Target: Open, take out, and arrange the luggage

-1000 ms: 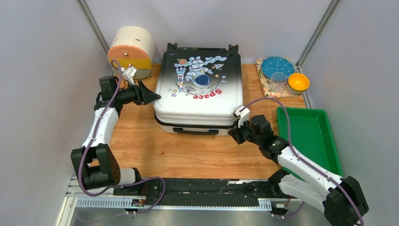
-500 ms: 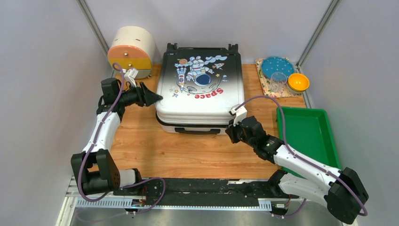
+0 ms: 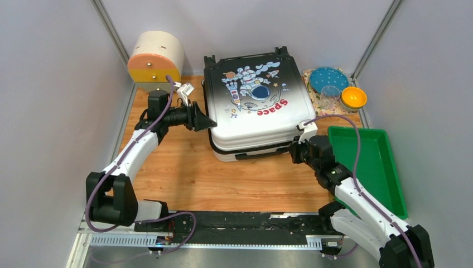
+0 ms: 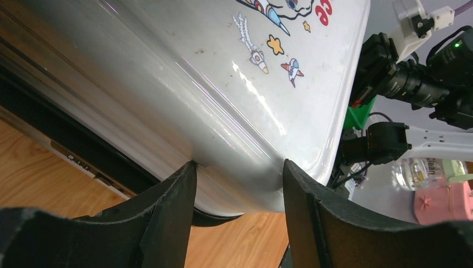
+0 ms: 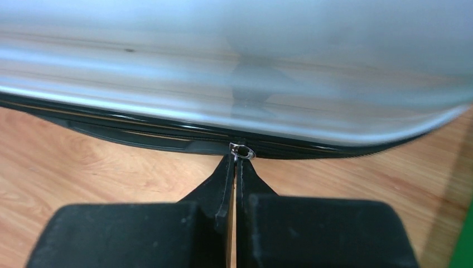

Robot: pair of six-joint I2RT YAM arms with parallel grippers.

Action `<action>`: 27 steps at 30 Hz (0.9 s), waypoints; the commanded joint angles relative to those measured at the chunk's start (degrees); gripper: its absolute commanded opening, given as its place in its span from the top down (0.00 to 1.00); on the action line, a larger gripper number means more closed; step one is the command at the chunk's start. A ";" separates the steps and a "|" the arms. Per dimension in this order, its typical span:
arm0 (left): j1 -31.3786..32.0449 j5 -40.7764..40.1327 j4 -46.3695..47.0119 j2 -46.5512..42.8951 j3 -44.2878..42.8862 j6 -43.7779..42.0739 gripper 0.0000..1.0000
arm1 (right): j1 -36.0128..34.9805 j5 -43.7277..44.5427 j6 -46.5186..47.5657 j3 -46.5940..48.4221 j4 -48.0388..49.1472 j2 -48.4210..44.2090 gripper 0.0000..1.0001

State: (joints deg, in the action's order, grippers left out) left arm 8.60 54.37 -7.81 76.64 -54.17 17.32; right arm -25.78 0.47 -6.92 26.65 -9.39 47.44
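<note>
The luggage [image 3: 254, 106], a white-to-black hard shell with an astronaut and red "Space", lies flat and closed at the back middle of the table, turned slightly askew. My left gripper [image 3: 209, 124] is closed on the shell's near left corner. In the left wrist view the two black fingers [image 4: 178, 195] straddle the rounded white corner of the luggage [image 4: 223, 84]. My right gripper [image 3: 294, 151] is at the near right corner, shut on the small metal zipper pull [image 5: 243, 151] on the black zip band under the luggage shell [image 5: 234, 67].
A round cream box [image 3: 156, 58] with orange and yellow drawers stands at the back left. A green tray [image 3: 365, 162] lies along the right side. Behind it a mat holds a blue plate [image 3: 329, 78], a clear cup [image 3: 330, 96] and an orange bowl [image 3: 353, 97].
The luggage has slid to the right and turned a little counter-clockwise. My left gripper followed it rightward, still gripping the corner. The right gripper moved right with the zipper pull still pinched.
</note>
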 commanded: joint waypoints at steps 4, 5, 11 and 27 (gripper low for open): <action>5.99 2.85 -3.27 5.19 6.53 2.44 0.38 | -8.31 -11.90 -6.88 1.03 19.30 4.58 1.00; 5.90 2.50 -2.83 4.75 6.71 2.54 0.38 | -9.63 -11.37 -7.66 1.73 20.28 5.63 1.00; 5.90 0.30 -2.39 3.87 9.34 3.77 0.38 | -21.40 -3.65 -9.25 5.77 25.73 12.48 1.00; 5.90 -0.58 13.17 6.50 14.45 18.89 0.41 | -44.17 14.82 -11.72 26.86 25.37 33.15 1.00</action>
State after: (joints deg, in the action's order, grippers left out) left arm 8.75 53.87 11.66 76.09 -44.66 36.53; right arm -64.10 19.99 -15.68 43.92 2.76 78.91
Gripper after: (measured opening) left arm 0.618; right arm 0.008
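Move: The zipper pull is already pinched in the right hand at the case's front seam. It is headed for the case's front left corner, about 26 cm left and 3 cm back, level with the hand. On the way is the carry handle, some 11 cm left, 3 cm back and 2 cm lower. From the left hand, braced on the lid's left side, the pull lies roughly 28 cm right, 5 cm back and 9 cm down. The zipper pull, still held in the shut right fingers, is dragged some 20 cm left along the front seam, past the handle and towards the front left corner. The path slants slightly back with the case's edge and stays level, while the right wrist turns about 15 degrees counter-clockwise. The left hand stays braced against the lid's left side, half open, tilting roughly 10 degrees. ##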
